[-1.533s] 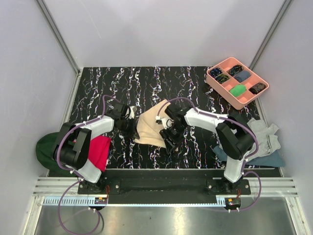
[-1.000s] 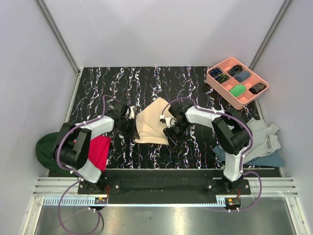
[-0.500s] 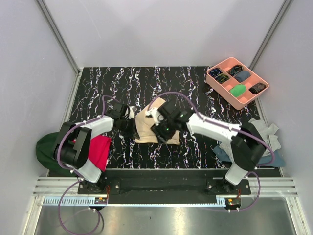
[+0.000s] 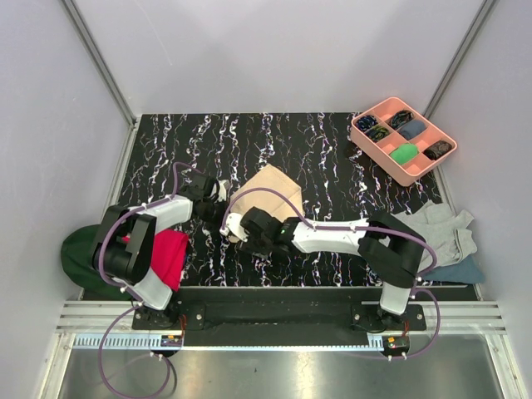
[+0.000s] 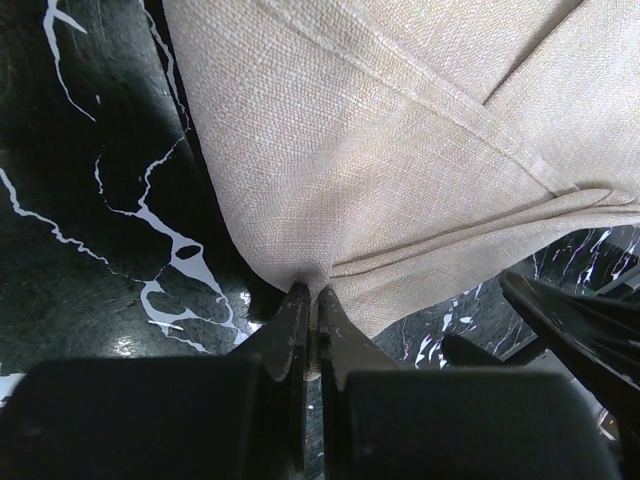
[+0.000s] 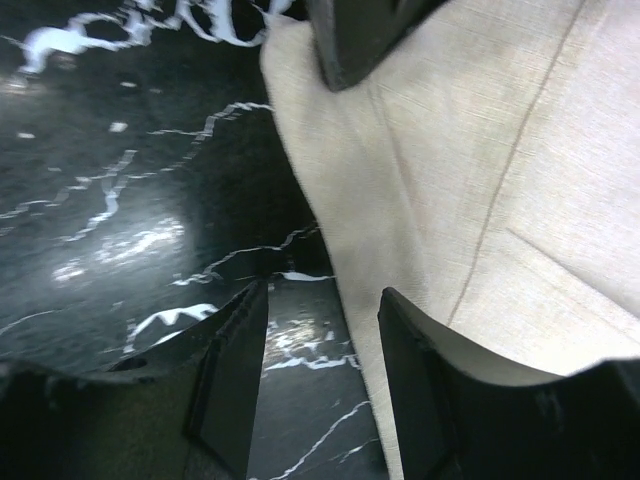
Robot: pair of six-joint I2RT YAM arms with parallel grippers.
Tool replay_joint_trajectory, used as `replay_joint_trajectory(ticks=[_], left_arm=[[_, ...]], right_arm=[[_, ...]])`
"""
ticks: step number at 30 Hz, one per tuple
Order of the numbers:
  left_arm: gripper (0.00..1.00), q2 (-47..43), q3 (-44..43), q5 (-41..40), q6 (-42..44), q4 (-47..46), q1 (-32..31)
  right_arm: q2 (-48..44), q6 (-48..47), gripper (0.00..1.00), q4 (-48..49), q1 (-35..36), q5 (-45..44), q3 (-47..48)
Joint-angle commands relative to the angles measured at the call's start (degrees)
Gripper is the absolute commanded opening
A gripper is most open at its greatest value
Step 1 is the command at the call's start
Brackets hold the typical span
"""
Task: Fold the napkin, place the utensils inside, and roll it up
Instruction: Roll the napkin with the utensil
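Observation:
The beige napkin (image 4: 270, 189) lies folded on the black marble table, left of centre. My left gripper (image 4: 223, 198) is at its left edge; in the left wrist view this gripper (image 5: 312, 297) is shut on a pinched corner of the napkin (image 5: 400, 150). My right gripper (image 4: 237, 226) reaches across to the napkin's near-left corner. In the right wrist view it (image 6: 325, 330) stands open, low over the table, with the napkin's (image 6: 480, 150) edge running between its fingers (image 6: 235, 370). No utensils are in view.
A pink compartment tray (image 4: 376, 107) with small items sits at the back right. A red cloth (image 4: 170, 253) and a dark green one (image 4: 79, 253) lie at the near left. Grey and blue cloths (image 4: 445, 237) are heaped at the near right.
My right arm has swept left along the napkin's near side, from its right edge to its near-left corner, with its jaws a little wider. The left gripper has kept its hold.

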State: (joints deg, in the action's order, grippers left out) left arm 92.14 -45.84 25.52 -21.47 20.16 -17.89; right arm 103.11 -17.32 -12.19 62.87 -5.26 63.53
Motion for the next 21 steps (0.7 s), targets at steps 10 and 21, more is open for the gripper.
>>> replay_joint_trajectory(ticks=[10, 21], left_arm=[[0.0, 2.96, -0.65, -0.29, 1.7, 1.37, -0.13], [0.0, 2.96, -1.09, 0.06, 2.14, 1.28, -0.13]], right_arm=[[7.1, -9.31, 0.54, 6.82, 0.23, -10.47, 0.11], [8.95, -9.05, 0.25, 3.14, -1.43, -0.47, 1.33]])
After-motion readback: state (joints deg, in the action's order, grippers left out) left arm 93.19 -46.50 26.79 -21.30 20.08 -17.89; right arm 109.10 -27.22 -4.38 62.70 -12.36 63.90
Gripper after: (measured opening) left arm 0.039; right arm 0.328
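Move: The near rolled edge of the napkin lies about 3 cm ahead of the right hand, 1 cm to its left and 2 cm below. The corner that the left gripper already pinches is some 5 cm ahead and 5 cm left of the right hand; the red cloth lies roughly 20 cm left and 2 cm back. From the left hand, the edge to be grasped is about 2 cm back and 5 cm right, level with it. The right hand slides about 4 cm forward, sinking 2 cm, and partly closes its fingers around the napkin's near edge. ##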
